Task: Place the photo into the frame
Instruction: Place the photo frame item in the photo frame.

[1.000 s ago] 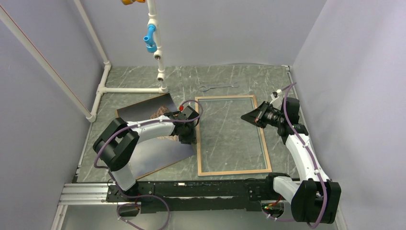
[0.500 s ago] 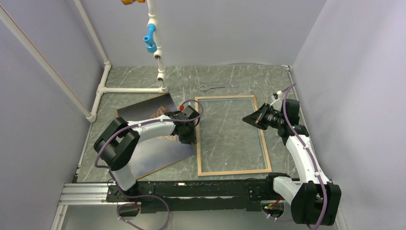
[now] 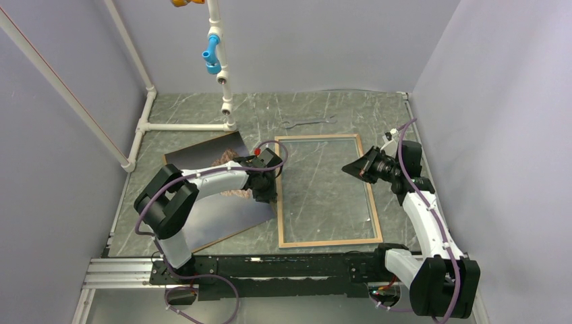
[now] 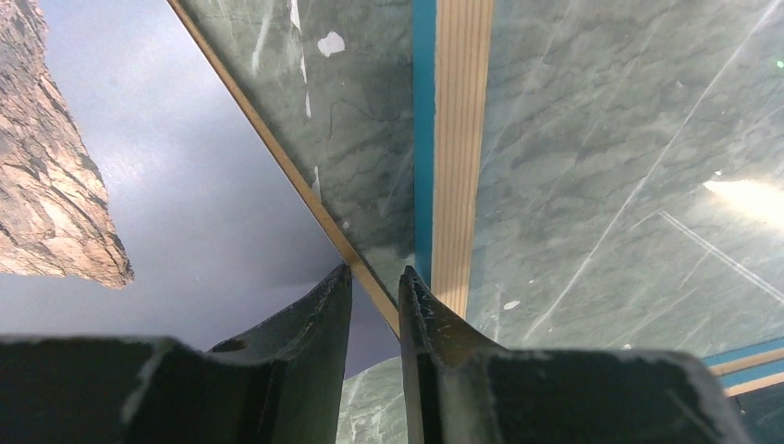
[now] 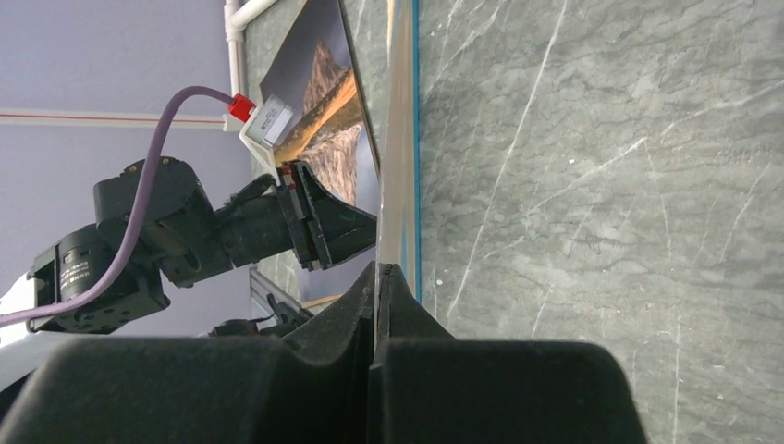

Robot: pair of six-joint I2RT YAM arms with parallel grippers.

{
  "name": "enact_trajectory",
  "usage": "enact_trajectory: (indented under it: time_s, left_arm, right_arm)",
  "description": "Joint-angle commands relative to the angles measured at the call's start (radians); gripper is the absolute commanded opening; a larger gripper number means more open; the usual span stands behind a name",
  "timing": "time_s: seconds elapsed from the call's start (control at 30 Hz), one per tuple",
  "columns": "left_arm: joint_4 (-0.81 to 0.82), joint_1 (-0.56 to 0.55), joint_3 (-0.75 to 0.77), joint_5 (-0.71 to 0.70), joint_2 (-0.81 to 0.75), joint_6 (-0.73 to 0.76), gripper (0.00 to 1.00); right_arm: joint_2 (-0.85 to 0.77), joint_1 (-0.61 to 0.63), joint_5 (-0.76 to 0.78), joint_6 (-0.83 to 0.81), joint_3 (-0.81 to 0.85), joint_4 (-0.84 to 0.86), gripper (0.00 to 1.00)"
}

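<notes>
The photo [image 3: 219, 219], a rocky mountain under grey sky, lies face up at the left on a brown board. In the left wrist view the photo [image 4: 185, 185] fills the left side. The frame [image 3: 280, 202] lies in the middle, tan back up, its blue side showing along the rail [image 4: 459, 139]. My left gripper [image 3: 266, 197] points down at the photo's right edge beside the frame's left rail. Its jaws [image 4: 374, 273] stand a little apart, and the board's edge crosses the gap. My right gripper [image 3: 345, 167] hovers over the frame's right half, shut [image 5: 379, 266] on the edge of a thin clear sheet.
A metal wrench [image 3: 307, 123] lies behind the frame. A white pipe [image 3: 221, 74] with a blue fitting stands at the back, and more white pipes run along the left wall. Grey walls close in the marble table [image 3: 351, 115] on three sides.
The right arm has shifted very slightly. The left arm, the photo and the frame have stayed put.
</notes>
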Motion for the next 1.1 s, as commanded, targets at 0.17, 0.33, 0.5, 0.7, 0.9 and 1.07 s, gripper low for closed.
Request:
enact_trajectory:
  time_s: [0.17,0.33,0.5,0.7,0.9,1.07]
  left_arm:
    - [-0.023,-0.010,0.025,-0.015,0.031,0.016,0.30]
    - [-0.024,-0.012,0.028,-0.013,0.035,0.018,0.30]
    - [-0.027,-0.011,0.034,-0.013,0.040,0.022,0.29]
    - [-0.030,-0.012,0.038,-0.013,0.046,0.024,0.29]
    - [-0.032,-0.013,0.044,-0.011,0.053,0.026,0.29]
    - [-0.033,-0.015,0.048,-0.009,0.059,0.028,0.29]
  right_arm:
    - [0.028,0.005,0.029,-0.114,-0.001,-0.065,0.15]
    - [0.062,0.005,0.040,-0.143,0.007,-0.063,0.30]
    - [0.097,0.006,0.035,-0.155,0.013,-0.055,0.41]
    - [0.122,0.006,0.039,-0.171,0.015,-0.054,0.53]
    - [0.145,0.005,0.048,-0.190,0.011,-0.054,0.66]
    - [0.176,0.007,0.060,-0.201,0.000,-0.039,0.74]
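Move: The right fingers already pinch the raised right edge of the clear sheet. The frame it is going into has its middle level with this hand fore and aft, about 8 cm to its left and some 16 cm below. The frame's right bar lies about 6 cm to the hand's right and its left bar about 22 cm to its left, both level fore and aft. From the left hand the frame's middle is some 20 cm right, 3 cm ahead and 1 cm below. Sink the right gripper about 5 cm, almost straight down towards the frame, letting the wrist roll its left side lower and tip down, some 10 degrees in all. Once it starts down, spread the shut fingers wide so the pinch on the clear sheet ends and its edge lies over the lower finger. Keep the left gripper still beside the frame's left bar, its opening unchanged. ##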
